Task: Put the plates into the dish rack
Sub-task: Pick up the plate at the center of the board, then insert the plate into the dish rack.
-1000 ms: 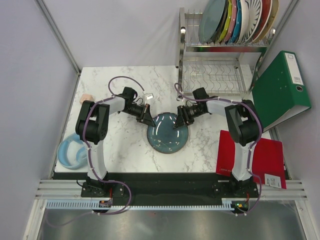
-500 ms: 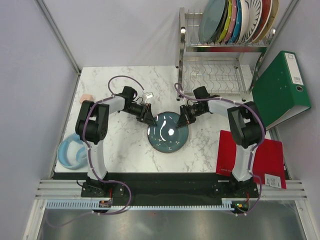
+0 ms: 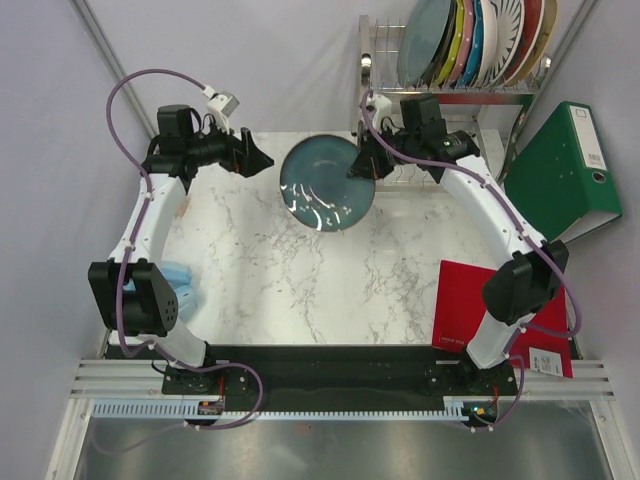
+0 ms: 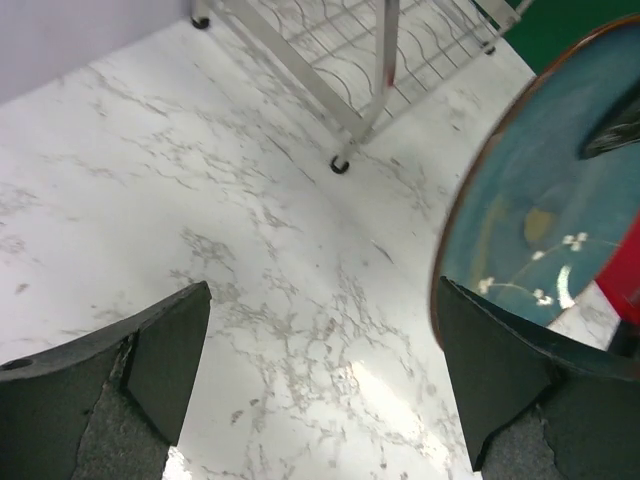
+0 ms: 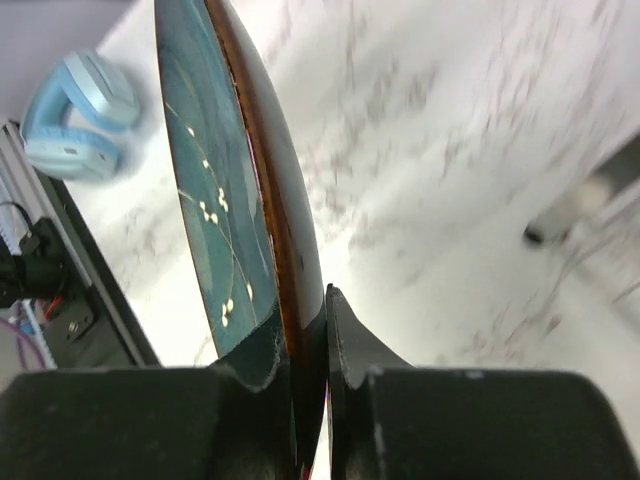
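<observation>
A teal plate [image 3: 325, 185] with small white flowers and a brown rim hangs tilted in the air above the back of the table. My right gripper [image 3: 360, 168] is shut on its right rim; in the right wrist view the plate [image 5: 215, 170] stands edge-on between the fingers [image 5: 355, 345]. My left gripper [image 3: 262, 160] hovers open just left of the plate, apart from it, with only marble between its fingers [image 4: 170, 350]. The dish rack [image 3: 440, 125] stands at the back right with several plates [image 3: 475, 40] upright in its top tier.
A green binder [image 3: 565, 180] leans right of the rack. A red folder [image 3: 500, 315] lies at the table's right front. Light-blue headphones [image 3: 165, 280] sit at the left edge behind my left arm. The rack's lower tier [image 4: 400, 55] holds nothing.
The plate has been lifted off the table and carried back toward the rack in my right gripper. My left gripper let go of it, opened and rose to the left.
</observation>
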You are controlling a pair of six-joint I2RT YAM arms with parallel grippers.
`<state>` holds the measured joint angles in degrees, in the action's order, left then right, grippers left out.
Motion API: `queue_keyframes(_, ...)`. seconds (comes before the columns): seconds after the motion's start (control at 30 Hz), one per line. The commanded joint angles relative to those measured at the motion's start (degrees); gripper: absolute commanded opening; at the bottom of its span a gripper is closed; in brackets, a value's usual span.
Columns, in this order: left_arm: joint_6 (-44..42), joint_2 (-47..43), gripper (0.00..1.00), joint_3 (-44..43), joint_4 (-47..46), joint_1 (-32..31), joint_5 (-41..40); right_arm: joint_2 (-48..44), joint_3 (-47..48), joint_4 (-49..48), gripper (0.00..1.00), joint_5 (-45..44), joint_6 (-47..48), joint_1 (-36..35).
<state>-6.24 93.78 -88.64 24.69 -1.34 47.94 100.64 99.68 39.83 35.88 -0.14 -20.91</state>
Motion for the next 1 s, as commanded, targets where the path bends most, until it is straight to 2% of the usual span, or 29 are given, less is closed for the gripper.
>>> queue_keyframes(0.0,5.7,1.7,1.0,4.6,-6.5,-0.7,-10.0,-5.1,15.3,-6.2,0.0,-2.6,-2.5,-5.4)
queue_keyframes(0.13,12.9,3.7,1.0,6.0,-10.6,-0.7,-14.1,-5.3,19.1,-19.7,0.0,-14.5,-4.8,-6.9)
queue_keyframes(0.17,16.1,4.0,1.0,6.4,-11.1,-0.7,-15.1,-5.5,19.1,-26.5,0.0,-20.6,-5.0,-7.2)
queue_keyframes(0.27,19.9,4.1,1.0,7.2,-13.2,-0.8,-13.5,-5.6,18.8,-39.2,0.0,-30.6,-4.5,-8.8)
queue_keyframes(0.3,20.1,4.0,1.0,7.7,-13.8,-0.9,-13.1,-5.3,19.0,-42.8,0.0,-37.7,-2.9,-9.8)
queue_keyframes(0.47,20.2,2.6,1.0,9.7,-14.1,-1.2,-11.4,-1.6,23.0,-57.6,0.0,-54.7,5.1,-12.8)
queue_keyframes(0.63,21.4,1.2,1.0,13.1,-16.2,-2.0,-9.2,3.7,32.5,-60.2,0.0,-64.6,10.9,-13.5)
queue_keyframes(0.8,22.6,0.1,1.0,14.5,-17.6,-2.7,-8.5,5.7,36.1,-60.0,0.0,-67.4,21.0,-13.5)
queue_keyframes(0.9,22.2,-1.0,1.0,14.5,-16.6,-3.7,-12.5,6.8,38.0,-57.7,0.0,-71.2,24.2,-13.3)
queue_keyframes(0.93,21.6,-1.1,1.0,13.9,-14.5,-4.2,-19.0,6.8,38.0,-56.1,0.0,-71.6,24.7,-13.2)
queue_keyframes(0.97,21.0,-1.1,1.0,13.4,-13.6,-5.1,-20.8,6.8,38.1,-55.4,0.0,-73.0,24.5,-13.0)
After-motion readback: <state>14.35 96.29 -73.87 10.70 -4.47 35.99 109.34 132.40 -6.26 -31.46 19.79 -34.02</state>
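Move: My right hand already grips the last teal plate by its right rim. The empty space for it on the rack's upper tier lies about 15 cm ahead, 3 cm to the right and 14 cm higher; the racked teal plate stands roughly 4 cm right of that space, the yellow-green one some 9 cm right of it. The rack's left front post is 7 cm ahead, 1 cm left. From my empty left hand the space is about 25 cm right and 10 cm ahead. I lift the plate steeply with my right hand, about 33 cm, first edging left, then swinging some 10 cm forward and back to the right, above the rack's upper tier. Keeping my pinch on the rim, I turn the wrist clockwise and up, from pointing left and down to pointing forward and slightly up. My empty left hand, still open, eases forward a little and sinks about 9 cm. ##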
